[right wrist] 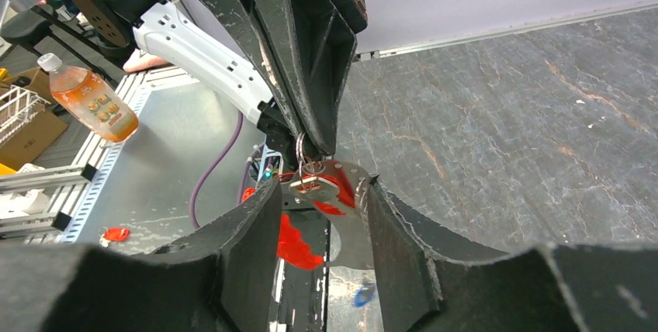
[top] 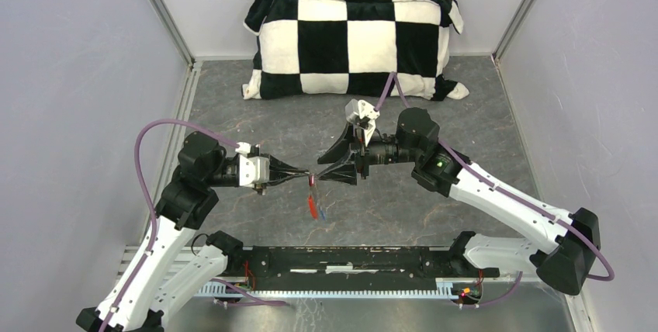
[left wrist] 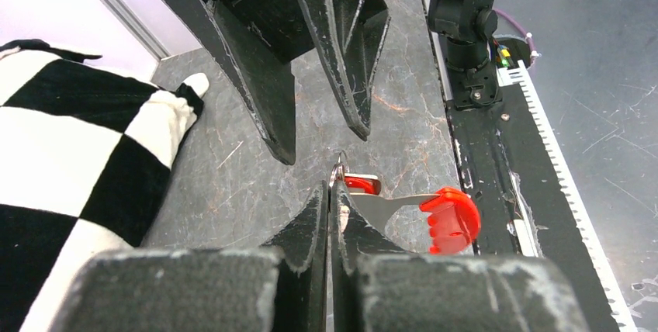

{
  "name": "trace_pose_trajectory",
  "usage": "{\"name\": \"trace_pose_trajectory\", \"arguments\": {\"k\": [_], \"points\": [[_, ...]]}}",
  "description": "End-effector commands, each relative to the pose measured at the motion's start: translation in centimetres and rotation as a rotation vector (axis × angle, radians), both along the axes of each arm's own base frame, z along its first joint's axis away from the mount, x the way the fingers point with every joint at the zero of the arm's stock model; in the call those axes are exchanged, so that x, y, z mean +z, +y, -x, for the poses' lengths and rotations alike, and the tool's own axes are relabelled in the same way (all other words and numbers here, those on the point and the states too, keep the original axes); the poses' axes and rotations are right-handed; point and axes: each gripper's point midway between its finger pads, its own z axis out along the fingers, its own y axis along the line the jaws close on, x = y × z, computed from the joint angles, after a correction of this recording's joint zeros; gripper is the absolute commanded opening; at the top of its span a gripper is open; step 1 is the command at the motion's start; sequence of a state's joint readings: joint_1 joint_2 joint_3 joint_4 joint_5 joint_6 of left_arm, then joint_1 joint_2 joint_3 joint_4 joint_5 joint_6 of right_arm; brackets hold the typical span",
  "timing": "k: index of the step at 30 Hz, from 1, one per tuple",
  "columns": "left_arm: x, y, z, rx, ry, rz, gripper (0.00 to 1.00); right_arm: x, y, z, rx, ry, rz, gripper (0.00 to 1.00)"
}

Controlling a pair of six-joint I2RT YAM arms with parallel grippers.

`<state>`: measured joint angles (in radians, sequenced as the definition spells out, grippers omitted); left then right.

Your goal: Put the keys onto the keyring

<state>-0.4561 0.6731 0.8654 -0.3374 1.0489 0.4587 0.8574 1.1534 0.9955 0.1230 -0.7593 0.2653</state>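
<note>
My left gripper (top: 308, 177) is shut on a thin silver keyring (left wrist: 339, 171) held above the table. A flat silver key (left wrist: 388, 209) with a red tag (left wrist: 451, 219) hangs from the ring; in the top view the red tag (top: 312, 206) dangles below the jaws. My right gripper (top: 335, 163) is open, its fingers (left wrist: 271, 91) facing the left gripper's tip. In the right wrist view the ring (right wrist: 301, 150), the silver key (right wrist: 345, 186) and the red tag (right wrist: 299, 243) sit between my open right gripper (right wrist: 322, 192). A blue-tagged key (right wrist: 361, 295) lies on the table below.
A black-and-white checkered pillow (top: 353, 41) lies at the back of the grey table (top: 481, 115). A black rail (top: 357, 258) runs along the near edge. A bottle of orange drink (right wrist: 89, 95) lies off the table beyond the rail.
</note>
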Motion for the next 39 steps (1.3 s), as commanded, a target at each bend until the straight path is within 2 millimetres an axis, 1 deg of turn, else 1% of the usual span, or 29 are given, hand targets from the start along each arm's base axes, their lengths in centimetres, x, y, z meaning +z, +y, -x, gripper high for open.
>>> {"name": "trace_pose_trajectory", "arguments": {"k": [1,4,10,12,18,20,25,26,33,39], "points": [[0.7,0.0,0.1,-0.007,-0.073,0.009,0.02,1.5,0.4,0.1,0.026,-0.015,-0.053,0.48],[0.7,0.1,-0.1,-0.001,-0.08,0.008,0.02,1.4,0.6,0.3,0.045,0.0,-0.056,0.41],[0.6,0.2,-0.3,0.016,-0.085,0.005,0.02,0.9,0.7,0.5,0.06,0.015,-0.055,0.4],[0.7,0.2,-0.4,0.018,-0.089,0.006,0.02,0.8,0.7,0.4,0.058,0.018,-0.052,0.37],[0.7,0.2,-0.5,0.022,-0.093,0.008,0.02,0.3,0.9,0.4,0.064,0.034,-0.039,0.3],[0.8,0.2,-0.5,0.023,-0.094,0.008,0.02,0.2,1.0,0.3,0.062,0.036,-0.038,0.24],[0.8,0.2,-0.4,0.023,-0.096,0.01,0.02,0.1,1.2,0.3,0.07,0.045,-0.036,0.02],[0.9,0.2,-0.4,0.023,-0.099,0.011,0.02,0.1,1.2,0.2,0.066,0.044,-0.035,0.0],[1.1,0.2,-0.3,0.023,-0.11,0.016,0.02,-0.5,0.8,0.2,0.053,0.043,-0.017,0.0],[1.4,0.2,-0.3,0.022,-0.11,0.027,0.02,-1.4,0.8,0.3,0.058,0.063,0.001,0.0]]}}
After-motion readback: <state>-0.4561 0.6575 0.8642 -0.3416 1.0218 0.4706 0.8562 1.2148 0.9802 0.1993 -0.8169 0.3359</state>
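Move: The keyring stands pinched in my left fingertips, about 1 cm to the right of that hand's point. From my half-open right hand it is some 2 cm to the left and 1 cm back, at about the same height. The red-headed key hangs below, roughly 2 cm left of my right hand, 3 cm back and 5 cm down; the blue key hangs about 8 cm below my right hand and 2 cm back. I ease my right hand about 1 cm left to the keyring and shut its half-open fingers completely beside my left fingertips, where they seem to pinch the metal hanging just at the ring. As they finish closing and afterwards, I sink that hand roughly 1 cm. My left hand stays put and keeps its pinch on the ring. ##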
